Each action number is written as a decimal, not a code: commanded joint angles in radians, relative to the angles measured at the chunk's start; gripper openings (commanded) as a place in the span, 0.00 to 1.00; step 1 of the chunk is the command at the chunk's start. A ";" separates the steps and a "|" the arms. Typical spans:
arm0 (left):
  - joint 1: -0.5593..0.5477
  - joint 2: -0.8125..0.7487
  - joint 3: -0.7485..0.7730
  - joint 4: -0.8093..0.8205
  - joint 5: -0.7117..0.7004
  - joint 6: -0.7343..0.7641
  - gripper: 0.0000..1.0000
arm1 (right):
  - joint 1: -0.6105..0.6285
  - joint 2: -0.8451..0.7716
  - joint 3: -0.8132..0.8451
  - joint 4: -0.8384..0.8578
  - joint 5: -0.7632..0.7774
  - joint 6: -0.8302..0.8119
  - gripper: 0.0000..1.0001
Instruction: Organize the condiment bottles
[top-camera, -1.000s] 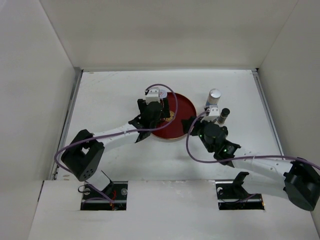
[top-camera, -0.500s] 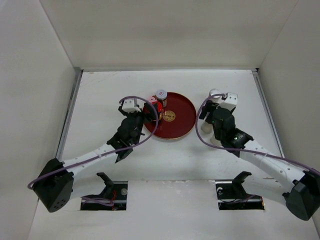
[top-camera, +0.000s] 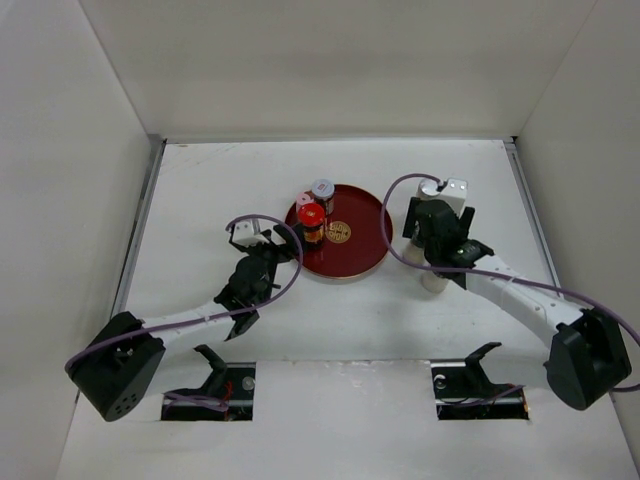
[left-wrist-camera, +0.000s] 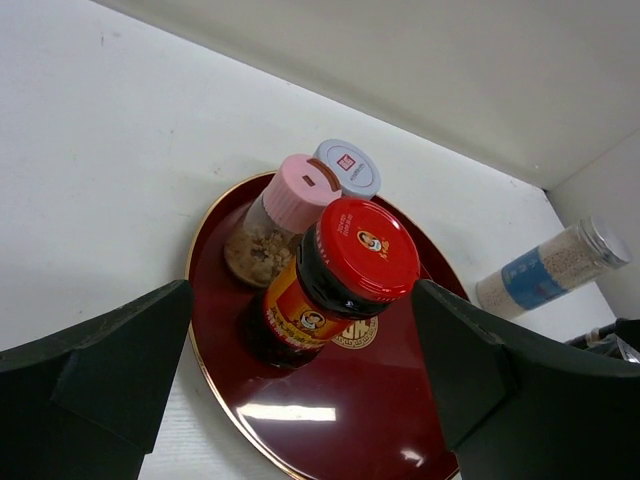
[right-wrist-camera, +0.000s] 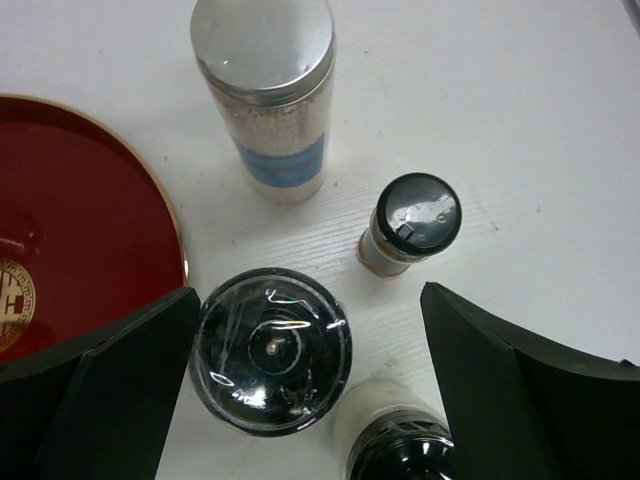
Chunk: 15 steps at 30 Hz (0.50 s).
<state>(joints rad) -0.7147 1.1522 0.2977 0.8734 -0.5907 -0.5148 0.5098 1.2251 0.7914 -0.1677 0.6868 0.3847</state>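
On the round red tray (left-wrist-camera: 330, 420) stand three condiment bottles: a red-lidded dark jar (left-wrist-camera: 345, 265), a pink-capped shaker (left-wrist-camera: 290, 205) and a white-lidded jar (left-wrist-camera: 347, 167). My left gripper (left-wrist-camera: 300, 400) is open just short of the tray's near left rim, touching none of them. Right of the tray, on the table, stand a tall silver-lidded bottle with a blue band (right-wrist-camera: 265, 90), a small dark-capped shaker (right-wrist-camera: 410, 225) and a black-topped grinder (right-wrist-camera: 270, 350). My right gripper (right-wrist-camera: 310, 390) hangs open over these, the grinder just inside its left finger.
A second black-topped pale bottle (right-wrist-camera: 400, 445) stands close beside the grinder, below my right wrist. The tray (top-camera: 350, 240) sits mid-table, with the left gripper (top-camera: 280, 252) on its left and the right gripper (top-camera: 436, 240) on its right. White walls enclose the table.
My left gripper drew back to the left. My right gripper opened wide and moved over the bottles on the right.
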 joint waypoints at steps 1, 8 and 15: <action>0.010 0.003 -0.012 0.096 0.009 -0.033 0.92 | -0.001 0.010 0.039 -0.012 -0.052 0.005 0.98; 0.013 0.026 -0.009 0.096 0.009 -0.033 0.93 | 0.011 0.088 0.035 0.045 -0.124 0.036 0.89; 0.024 0.034 -0.011 0.099 0.009 -0.033 0.93 | 0.038 0.054 0.037 0.135 -0.024 0.008 0.58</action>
<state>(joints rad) -0.7002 1.1831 0.2920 0.9081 -0.5900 -0.5331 0.5194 1.3273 0.7921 -0.1478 0.5972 0.4076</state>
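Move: The condiment bottle with the clear-over-black cap stands about 2 cm to the right hand's left and 1 cm ahead, its middle some 8 cm below. From that same hand, the tall silver-capped bottle is 9 cm ahead, 1 cm left; the small black-capped shaker 4 cm ahead, 3 cm right; another black-capped bottle 6 cm back, 2 cm right. From the left hand, the clear-capped bottle lies about 30 cm right, 3 cm ahead, 10 cm below. Lower the right gripper about 3.5 cm while shifting it some 2 cm left, so the open fingers come down astride the clear-capped bottle, tipping the fingers a further 5 degrees downward. As you arrive, close them partway until the pads pinch the wide cap from both sides, and stop there. ##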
